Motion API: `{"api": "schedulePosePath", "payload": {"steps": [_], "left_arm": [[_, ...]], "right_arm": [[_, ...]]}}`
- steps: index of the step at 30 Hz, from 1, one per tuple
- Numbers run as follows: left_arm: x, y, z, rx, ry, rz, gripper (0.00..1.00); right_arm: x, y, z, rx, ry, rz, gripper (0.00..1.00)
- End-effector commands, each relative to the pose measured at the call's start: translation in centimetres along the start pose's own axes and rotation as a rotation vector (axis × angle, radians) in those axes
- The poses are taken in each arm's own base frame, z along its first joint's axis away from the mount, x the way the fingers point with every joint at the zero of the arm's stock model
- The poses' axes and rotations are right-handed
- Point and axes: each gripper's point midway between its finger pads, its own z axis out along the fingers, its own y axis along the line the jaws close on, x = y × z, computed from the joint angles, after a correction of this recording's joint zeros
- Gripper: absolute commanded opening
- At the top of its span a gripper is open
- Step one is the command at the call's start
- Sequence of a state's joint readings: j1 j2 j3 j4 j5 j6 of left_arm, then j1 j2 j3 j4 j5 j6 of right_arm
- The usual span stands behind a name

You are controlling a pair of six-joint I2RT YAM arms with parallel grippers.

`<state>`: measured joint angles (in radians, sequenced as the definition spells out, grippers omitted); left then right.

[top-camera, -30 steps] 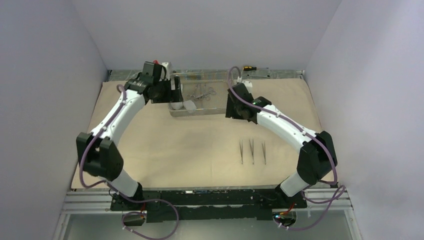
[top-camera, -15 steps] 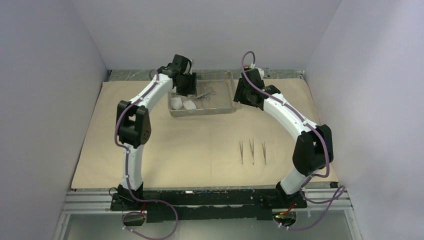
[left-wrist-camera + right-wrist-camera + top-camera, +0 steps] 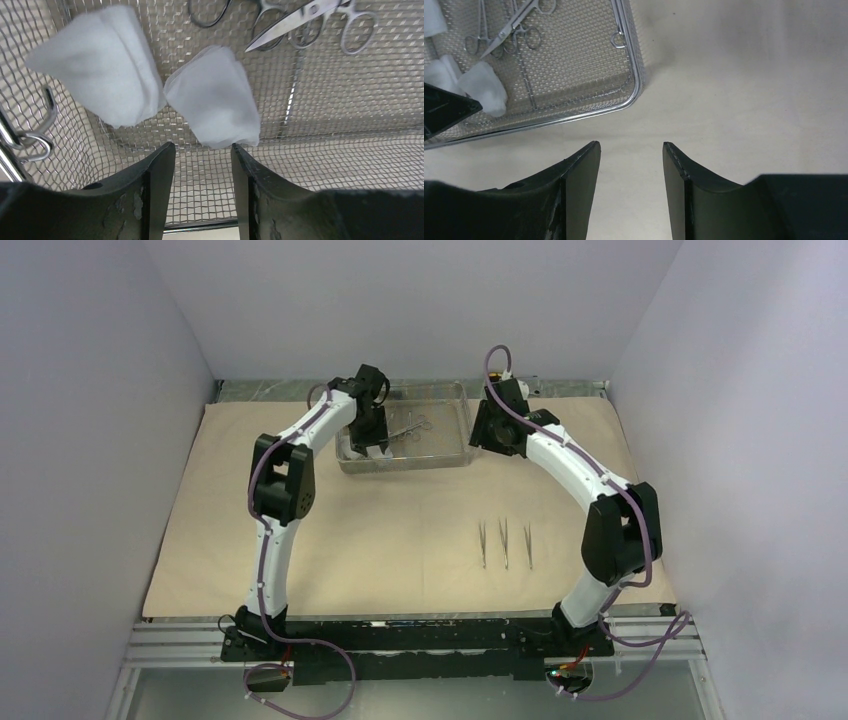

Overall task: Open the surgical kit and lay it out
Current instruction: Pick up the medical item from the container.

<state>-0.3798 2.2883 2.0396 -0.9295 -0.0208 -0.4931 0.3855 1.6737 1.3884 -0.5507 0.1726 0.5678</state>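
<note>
The beige wrap cloth (image 3: 330, 530) lies spread flat over the table. At its back stands the wire-mesh tray (image 3: 405, 468). My left gripper (image 3: 202, 147) reaches down into the tray's left part, open, its tips just short of a white gauze pad (image 3: 215, 95), with only mesh between them. A second gauze pad (image 3: 100, 60) lies to its left. Ring-handled clamps (image 3: 300, 20) lie crossed in the tray beyond. My right gripper (image 3: 631, 145) hangs open and empty over bare cloth, right of the tray's corner (image 3: 636, 75). Three tweezers (image 3: 505, 543) lie side by side on the cloth.
Wire loop handles (image 3: 30, 142) stick out at the tray's left end wall. Grey walls close in on the left, right and back. A metal frame (image 3: 420, 635) carrying the arm bases runs along the near edge.
My left arm swung from the tray's far left corner into the tray and came down over the gauze, its jaws narrowing. My right arm drew back toward the tray's right end, then kept moving slowly.
</note>
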Motion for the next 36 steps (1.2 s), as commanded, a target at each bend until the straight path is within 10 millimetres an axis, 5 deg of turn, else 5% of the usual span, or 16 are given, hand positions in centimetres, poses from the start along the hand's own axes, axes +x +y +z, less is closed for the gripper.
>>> {"api": "schedulePosePath", "payload": {"steps": [1,21,25,33,36], "left_arm": [[0.3,0.3,-0.7,-0.036,-0.004,-0.102,0.51],[1.0,1.6,3.9,-0.123,0.015,-0.159,0.43],[1.1,1.8,4.5,-0.125,0.01,-0.14,0.31],[-1.3,-0.6,1.8,-0.008,-0.05,-0.104,0.0],[-2.6,-1.9,-0.5,0.053,-0.078,-0.092,0.0]], "right_arm": [[-0.5,0.3,0.0,-0.015,0.011,-0.004,0.52],[-0.7,-1.3,-0.4,-0.006,0.017,0.003,0.51],[-0.7,-1.6,-0.4,-0.004,0.018,0.01,0.51],[-1.1,-1.7,-0.7,-0.014,0.012,0.015,0.51],[-1.2,-1.7,-1.0,-0.023,0.013,0.016,0.51]]}}
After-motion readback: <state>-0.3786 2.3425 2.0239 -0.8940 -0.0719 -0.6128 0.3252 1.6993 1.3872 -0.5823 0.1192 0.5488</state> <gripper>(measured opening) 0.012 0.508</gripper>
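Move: The near, right-hand gauze, the medical item in the basket, lies just under the left hand, about 1 cm ahead, 1 cm right and 4 cm down. From the left hand, the other gauze is about 2 cm ahead and 5 cm left, and the scissors roughly 6 cm ahead and 7 cm right, all about as low. From the right hand the near gauze is some 22 cm left, 3 cm ahead and 12 cm down. The left hand sinks about 3 cm onto the near gauze, turning slightly counter-clockwise, and shuts, pinching its near-left part. ##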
